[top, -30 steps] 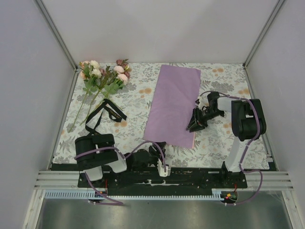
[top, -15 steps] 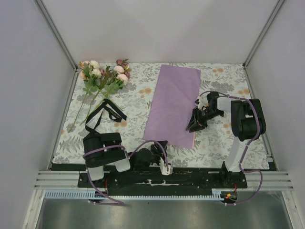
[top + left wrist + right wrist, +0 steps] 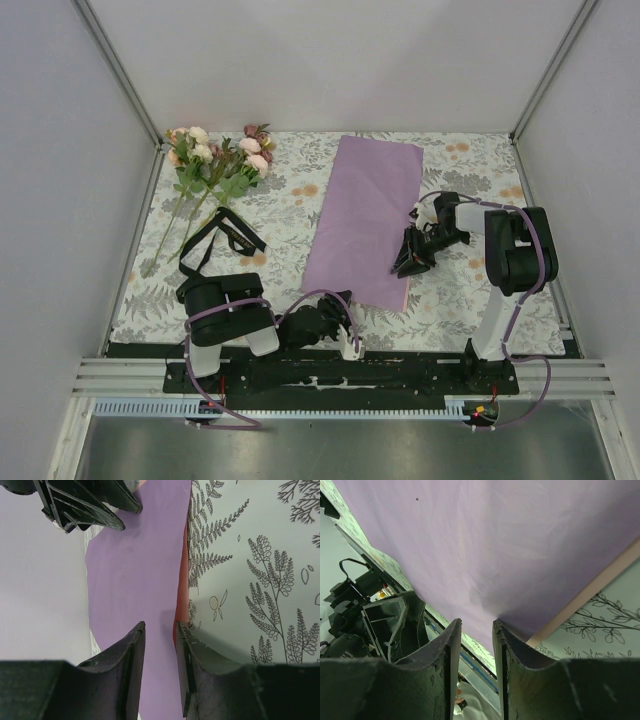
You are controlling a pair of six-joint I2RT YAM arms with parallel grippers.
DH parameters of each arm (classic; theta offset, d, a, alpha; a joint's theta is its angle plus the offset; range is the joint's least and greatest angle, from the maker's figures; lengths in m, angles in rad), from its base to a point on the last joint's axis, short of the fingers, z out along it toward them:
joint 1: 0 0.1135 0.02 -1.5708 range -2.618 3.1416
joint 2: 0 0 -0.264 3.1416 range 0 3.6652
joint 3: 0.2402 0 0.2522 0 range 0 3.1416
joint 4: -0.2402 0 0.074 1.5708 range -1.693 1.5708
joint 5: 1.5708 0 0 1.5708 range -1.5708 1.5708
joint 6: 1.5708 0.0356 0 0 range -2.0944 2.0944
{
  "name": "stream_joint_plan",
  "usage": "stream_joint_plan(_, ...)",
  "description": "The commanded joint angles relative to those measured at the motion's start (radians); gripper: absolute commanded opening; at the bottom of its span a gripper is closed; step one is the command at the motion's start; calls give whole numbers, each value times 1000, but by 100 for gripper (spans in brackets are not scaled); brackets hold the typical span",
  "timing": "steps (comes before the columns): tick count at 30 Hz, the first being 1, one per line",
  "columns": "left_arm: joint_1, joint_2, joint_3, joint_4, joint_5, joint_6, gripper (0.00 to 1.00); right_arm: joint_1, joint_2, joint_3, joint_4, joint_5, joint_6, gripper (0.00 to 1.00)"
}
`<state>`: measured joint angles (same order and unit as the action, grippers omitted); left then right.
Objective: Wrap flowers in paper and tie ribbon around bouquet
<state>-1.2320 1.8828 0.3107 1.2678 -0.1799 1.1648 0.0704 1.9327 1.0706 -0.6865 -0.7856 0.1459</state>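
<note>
The paper (image 3: 365, 215) lies flat on the flowered cloth, lilac face up, with a pink strip of its other face (image 3: 600, 585) showing at one edge. My right gripper (image 3: 404, 267) rests at the paper's right edge near the front corner. It is open, and a narrow gap shows between its fingers (image 3: 507, 645) in the right wrist view. My left gripper (image 3: 338, 304) sits low at the paper's near end, open, with the paper (image 3: 135, 570) just past its tips (image 3: 160, 630). The flowers (image 3: 215, 160) lie at the back left. The black ribbon (image 3: 215, 240) lies loose in front of them.
The cloth-covered table (image 3: 460, 290) is walled in by grey panels on three sides. A metal rail (image 3: 560, 375) with both arm bases runs along its near edge. In the left wrist view the right gripper (image 3: 80, 500) shows at the top left.
The left arm has swung right and forward toward the paper's near end, and its jaws have narrowed. The right arm, paper, flowers and ribbon have not moved.
</note>
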Motion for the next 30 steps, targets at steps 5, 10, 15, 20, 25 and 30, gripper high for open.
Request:
stream_joint_plan(5, 11, 58, 54, 136, 8, 70, 38, 6, 23, 26, -19, 40, -8, 39)
stream_joint_plan(10, 9, 98, 96, 162, -10, 104, 38, 8, 25, 28, -19, 42, -3, 39)
stream_joint_plan(15, 9, 108, 143, 139, -27, 105, 19, 9, 14, 34, -18, -4, -15, 39)
stream_joint_plan(20, 9, -26, 151, -14, -90, -57, 2, -98, -223, 66, 62, -159, 6, 54)
stream_joint_plan(25, 81, -296, 280, -471, -150, -527, 2, -262, -368, 149, 44, -178, 30, 89)
stream_joint_plan(30, 183, -462, 361, -698, -83, -882, 2, -320, -420, 49, 8, -141, 47, 94)
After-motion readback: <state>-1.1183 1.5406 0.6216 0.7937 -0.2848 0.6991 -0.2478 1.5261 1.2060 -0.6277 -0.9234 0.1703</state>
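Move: The near edge of the upper purple paper runs along the left fingertips, the part to be pinched about 1 cm ahead, 3 cm right and 1 cm down. The near right corner is roughly 12 cm right of the left hand and 4 cm back; the black ribbon lies some 27 cm left and 12 cm ahead. From the right hand, whose tips rest on the paper, the edge to be pinched is about 5 cm back and 9 cm left. Rightward and a little forward, the left hand eases about 3 cm along the near edge, half-open fingers straddling it, then shuts on the upper purple layer and swings it up and forward, some 12 cm high. The right hand stays with its tips on the paper until that pinch, then lifts off fast, about 17 cm up, also forward and right, opening wide. ##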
